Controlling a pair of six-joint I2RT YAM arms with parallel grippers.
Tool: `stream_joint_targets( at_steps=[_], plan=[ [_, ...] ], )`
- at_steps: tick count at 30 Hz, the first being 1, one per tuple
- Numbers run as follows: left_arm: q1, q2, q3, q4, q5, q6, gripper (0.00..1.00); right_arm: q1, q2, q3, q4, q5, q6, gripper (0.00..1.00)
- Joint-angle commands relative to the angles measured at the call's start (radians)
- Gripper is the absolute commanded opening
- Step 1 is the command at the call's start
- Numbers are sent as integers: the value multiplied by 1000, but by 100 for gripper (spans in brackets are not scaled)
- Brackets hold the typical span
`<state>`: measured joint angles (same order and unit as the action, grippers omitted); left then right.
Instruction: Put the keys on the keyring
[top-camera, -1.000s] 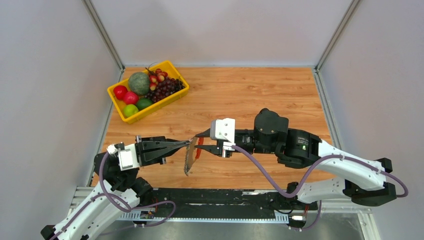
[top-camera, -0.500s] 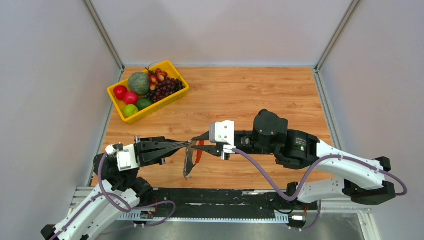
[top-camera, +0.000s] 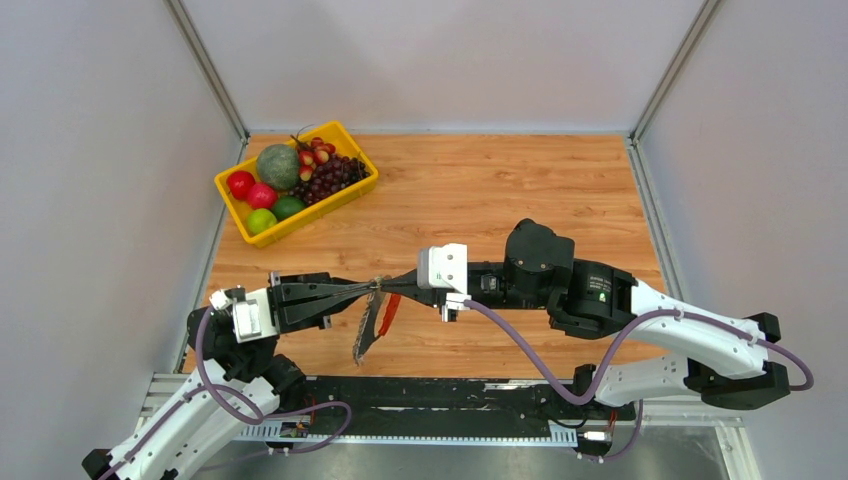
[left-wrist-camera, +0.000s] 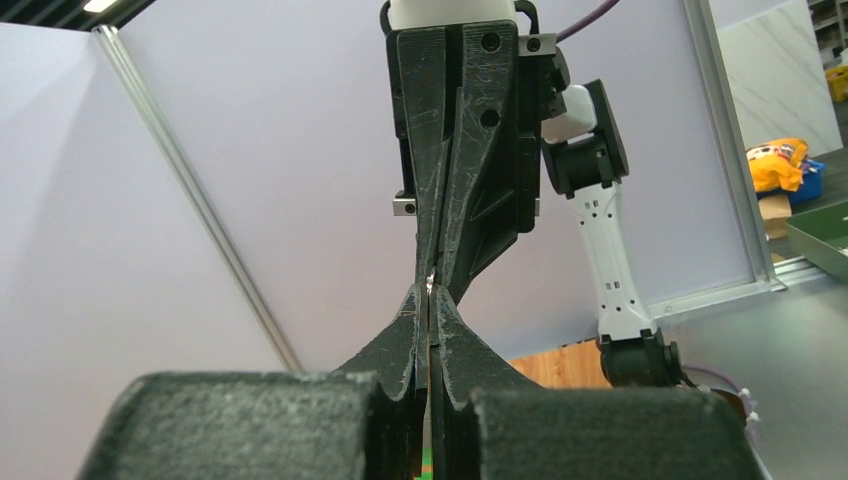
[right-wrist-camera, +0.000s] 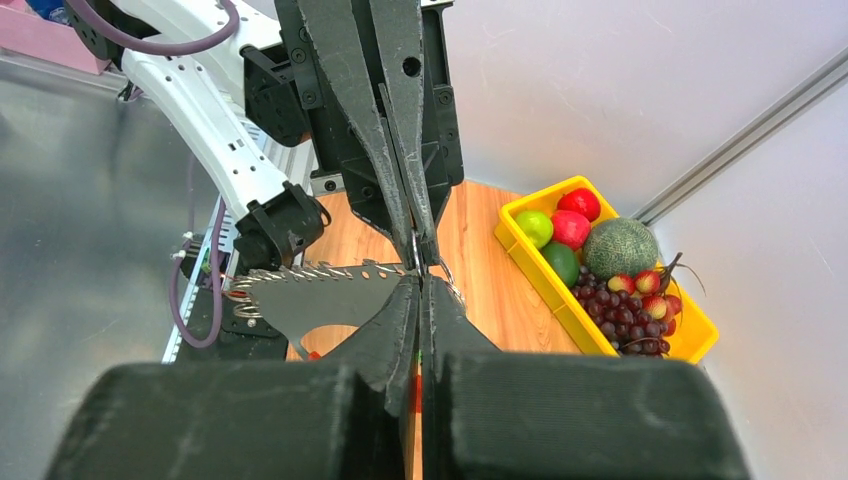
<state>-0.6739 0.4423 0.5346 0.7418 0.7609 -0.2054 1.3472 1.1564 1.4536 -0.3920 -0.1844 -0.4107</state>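
The keyring hangs in mid-air over the near part of the table. Its grey serrated piece (top-camera: 365, 328) (right-wrist-camera: 320, 298) and red tag (top-camera: 388, 308) dangle below. My left gripper (top-camera: 372, 288) (left-wrist-camera: 430, 292) is shut on its top from the left. My right gripper (top-camera: 386, 287) (right-wrist-camera: 418, 280) meets it tip to tip from the right, shut on the small metal ring (right-wrist-camera: 450, 283). A sliver of silver metal (left-wrist-camera: 431, 284) shows between the touching tips. The keys are hidden; I cannot pick one out in any view.
A yellow basket (top-camera: 352, 195) (right-wrist-camera: 520, 245) of fruit stands at the far left of the wooden table (top-camera: 520, 190). Grey walls close in both sides and the back. A black rail (top-camera: 420, 392) runs along the near edge under the hanging bunch.
The right gripper's jaws have closed and moved a little left onto the ring at the left gripper's tips. The serrated piece has swung, now hanging lower and more to the left.
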Motion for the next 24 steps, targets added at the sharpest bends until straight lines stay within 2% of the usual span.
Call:
stream_joint_targets(
  at_steps=[1, 5, 8, 10, 12, 13, 15, 17, 24],
  plan=[
    [-1, 0, 7, 49, -9, -13, 0, 9, -16, 1, 34, -29, -5, 0],
    [-1, -1, 29, -16, -39, -25, 1, 9, -37, -8, 26, -22, 23, 0],
    [-1, 19, 87, -105, -23, -54, 13, 9, -32, 21, -18, 13, 65, 0],
    [-1, 49, 152, -205, 30, -84, 14, 9, -20, 50, -55, 35, 98, 0],
    [-1, 99, 255, -387, 73, -89, 14, 10, -7, 76, -89, 39, 140, 0],
    [-1, 141, 293, -543, 81, -70, 14, 10, 0, 94, -108, 39, 157, 0],
    [-1, 203, 395, -744, 75, -33, 16, 9, 10, 120, -139, 49, 191, 0],
    [-1, 242, 444, -840, 89, -26, 20, 9, 19, 140, -171, 59, 222, 0],
    [-1, 254, 406, -798, 182, -84, 25, 6, 44, 188, -280, 147, 304, 0]
  ],
)
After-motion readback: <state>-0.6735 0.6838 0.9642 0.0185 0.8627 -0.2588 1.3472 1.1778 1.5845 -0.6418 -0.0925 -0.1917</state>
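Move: Between both hands' meeting fingertips sits the keyring, pinched by the left and by the right, so it lies at practically zero distance from each hand point. From the left hand, the hanging grey plate has its middle about 6 cm back, 1 cm left and 4 cm below; the red strip beside it lies some 4 cm back, 2 cm right and 5 cm below. Both lie about the same from the right hand. Opening about a quarter, the left fingers loosen their pinch on the keyring while that hand shifts some 3 cm right and 2 cm forward, bobbing up and back down, and rolls over by about 35 degrees, its upward-slanting fingers tipping nearer level. The right hand keeps the ring pinched, easing 2 cm right, up a little and then down, with a modest wrist roll. ##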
